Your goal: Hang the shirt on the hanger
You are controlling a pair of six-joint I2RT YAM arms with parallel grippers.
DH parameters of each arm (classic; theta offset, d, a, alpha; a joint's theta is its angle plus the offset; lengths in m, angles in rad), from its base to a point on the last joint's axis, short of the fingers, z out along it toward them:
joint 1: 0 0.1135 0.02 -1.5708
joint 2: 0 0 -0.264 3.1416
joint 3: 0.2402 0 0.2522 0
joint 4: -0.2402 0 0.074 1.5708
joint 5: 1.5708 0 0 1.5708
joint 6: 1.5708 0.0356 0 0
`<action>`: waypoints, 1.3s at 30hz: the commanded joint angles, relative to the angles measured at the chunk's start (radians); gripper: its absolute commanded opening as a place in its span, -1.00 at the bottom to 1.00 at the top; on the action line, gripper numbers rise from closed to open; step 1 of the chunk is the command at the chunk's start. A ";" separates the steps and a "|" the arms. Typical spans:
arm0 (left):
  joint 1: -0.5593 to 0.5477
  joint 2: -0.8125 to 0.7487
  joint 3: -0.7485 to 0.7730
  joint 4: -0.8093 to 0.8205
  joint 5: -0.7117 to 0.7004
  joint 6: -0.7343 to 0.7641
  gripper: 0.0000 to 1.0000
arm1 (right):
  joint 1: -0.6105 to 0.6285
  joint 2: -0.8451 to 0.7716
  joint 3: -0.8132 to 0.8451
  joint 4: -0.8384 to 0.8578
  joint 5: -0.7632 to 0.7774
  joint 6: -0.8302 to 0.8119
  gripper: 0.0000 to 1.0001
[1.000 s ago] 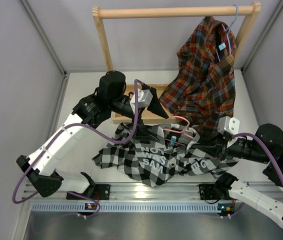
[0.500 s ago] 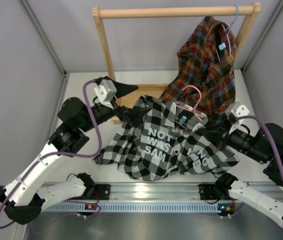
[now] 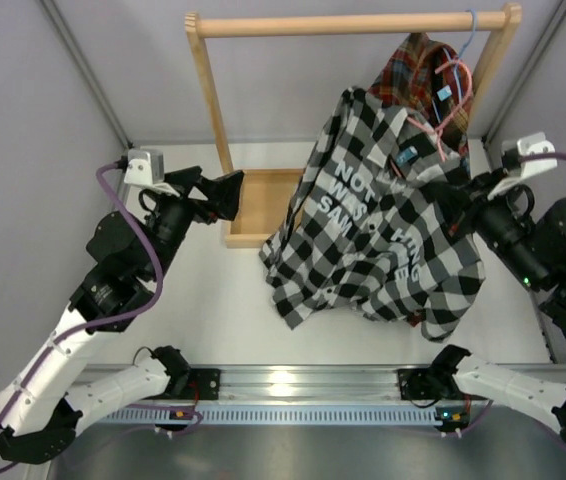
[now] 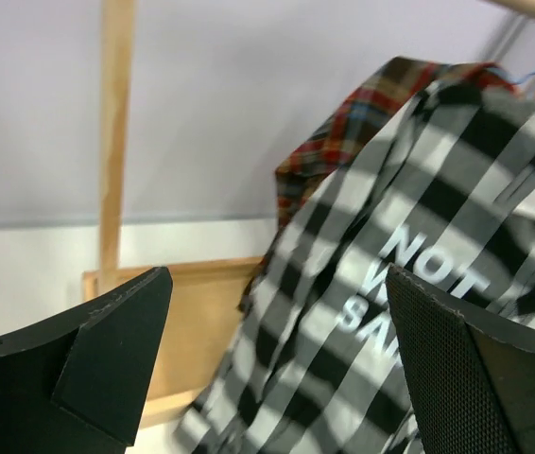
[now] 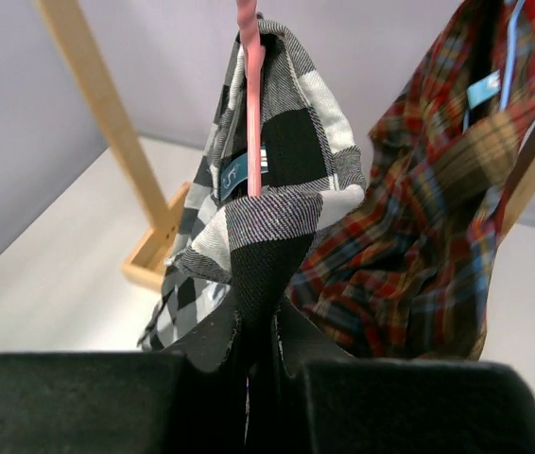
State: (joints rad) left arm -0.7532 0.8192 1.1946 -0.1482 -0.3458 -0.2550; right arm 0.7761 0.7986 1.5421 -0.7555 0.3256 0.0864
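Note:
The black-and-white checked shirt hangs in the air on the pink hanger, whose hook rises just under the rail at the right. My right gripper is shut on a fold of the shirt below the collar, and the hanger wire runs up out of the neck. In the top view the right gripper is half buried in the cloth. My left gripper stands wide open and holds nothing, left of the shirt and apart from it; in its wrist view the right finger partly hides the lettering.
A wooden rack has its rail across the back and its base frame on the table. A red plaid shirt on a light blue hanger hangs at the rail's right end, right behind the checked shirt.
My right gripper has lifted the shirt and hanger off the table, up and right toward the rail. The left arm has drawn back to the left, open, away from the cloth.

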 commanded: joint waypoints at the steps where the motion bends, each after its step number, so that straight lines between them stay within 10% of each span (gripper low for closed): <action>1: 0.000 0.015 0.078 -0.177 -0.179 -0.035 0.97 | 0.006 0.134 0.160 0.127 0.158 -0.034 -1.00; 10: 0.002 0.000 0.062 -0.324 -0.239 -0.018 0.96 | -0.012 0.347 0.255 0.235 0.152 0.024 -1.00; 19: 0.002 -0.182 -0.133 -0.402 0.132 -0.013 0.97 | -0.049 0.442 0.252 0.377 0.208 0.050 -1.00; 39: 0.005 -0.350 -0.366 -0.403 0.097 0.034 0.96 | -0.192 0.694 0.440 0.367 0.175 0.226 -1.00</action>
State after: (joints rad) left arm -0.7532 0.4641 0.8410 -0.5842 -0.2535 -0.2321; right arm 0.5922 1.4925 1.9388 -0.5026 0.5148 0.2932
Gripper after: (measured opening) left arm 0.983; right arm 0.042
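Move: The right hand holds the pink hanger with the checked shirt; the spot on the rack's bar it is taken to lies about 28 cm ahead, 5 cm left and 12 cm above. The blue hanger's hook is on the bar some 9 cm right of that spot, and the tartan shirt hangs nearly straight ahead, 25 cm out and 5 cm below the hand. From the empty left hand the spot is about 23 cm ahead, 26 cm right and 12 cm up. Right hand, still gripping the shirt and hanger, carries them 20 cm forward to the bar; empty left sinks 18 cm. ##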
